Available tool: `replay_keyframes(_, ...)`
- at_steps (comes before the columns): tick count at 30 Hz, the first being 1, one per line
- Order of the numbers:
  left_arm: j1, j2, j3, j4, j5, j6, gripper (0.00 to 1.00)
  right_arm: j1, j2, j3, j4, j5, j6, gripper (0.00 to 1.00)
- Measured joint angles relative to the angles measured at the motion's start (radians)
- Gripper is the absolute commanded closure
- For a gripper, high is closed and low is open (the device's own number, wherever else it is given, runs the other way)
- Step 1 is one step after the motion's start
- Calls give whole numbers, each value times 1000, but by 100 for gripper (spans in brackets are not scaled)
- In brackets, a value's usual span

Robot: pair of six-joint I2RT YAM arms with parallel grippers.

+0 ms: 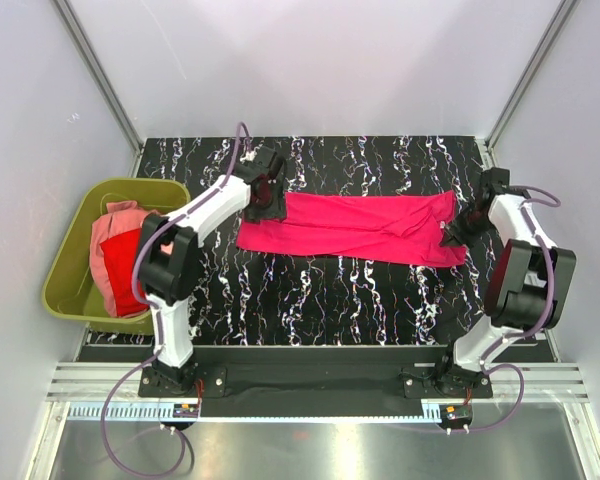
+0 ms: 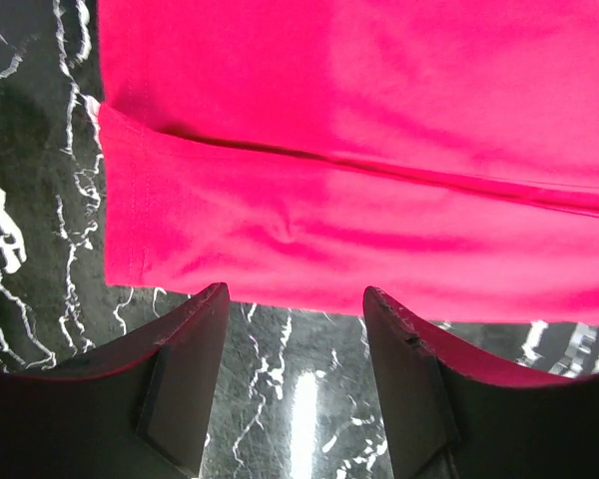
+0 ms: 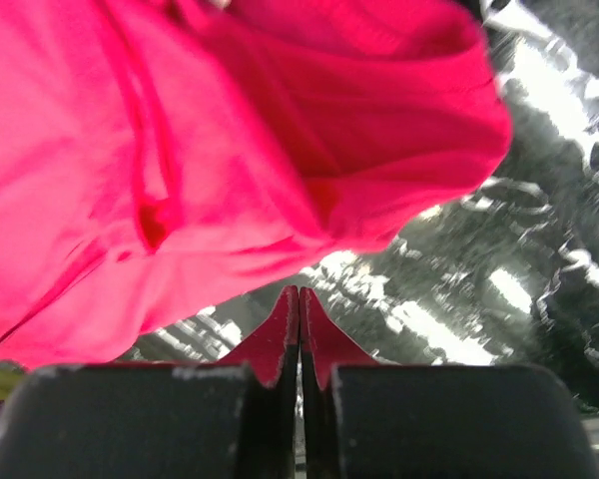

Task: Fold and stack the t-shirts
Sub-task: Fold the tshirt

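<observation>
A bright magenta-pink t-shirt (image 1: 350,228) lies folded into a long band across the back of the black marbled table. My left gripper (image 1: 265,205) hangs over its left end. In the left wrist view the left gripper (image 2: 295,297) is open, its fingers just short of the t-shirt's (image 2: 359,150) hem, with only table between them. My right gripper (image 1: 455,235) is at the band's right end. The right wrist view shows the right gripper (image 3: 299,292) shut with nothing in it, the rumpled t-shirt (image 3: 180,150) just beyond its tips. A pale salmon-pink t-shirt (image 1: 108,225) and a red t-shirt (image 1: 128,262) lie bunched in the tub.
An olive-green plastic tub (image 1: 68,295) stands at the table's left edge, beside the left arm. White walls close in the back and both sides. Bare marbled table (image 1: 330,300) stretches between the shirt and the arms' bases.
</observation>
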Motion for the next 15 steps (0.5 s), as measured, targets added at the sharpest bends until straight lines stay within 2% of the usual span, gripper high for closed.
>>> replay_keyframes(8, 14, 200, 3, -8, -12, 0, 38, -4, 142, -3, 75, 80, -48, 100)
replay_keyframes(15, 23, 201, 9, -2, -46, -1, 37, -4, 216, 3, 106, 183, -84, 98)
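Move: The left hand hangs over the shirt's near-left part; its landing patch is about 2 cm left and 8 cm below. From that hand, the fold line lies 3 cm ahead and the shirt's near-left corner 8 cm left, 2 cm back. The right hand's target, the shirt's near-right corner, is about 4 cm to its right, level with it and 7 cm down; the collar tag sits 5 cm ahead, 1 cm right. Both hands come down onto the folded shirt, the right's shut fingertips meeting the near-right corner, the left's parted fingertips the near-left part. The left sinks about 8 cm, edging 2 cm left, its fingers tipping some 10 degrees nearer to vertical and staying over half open; the right drops about 7 cm while sliding 4 cm outward to the right, tilting slightly. ##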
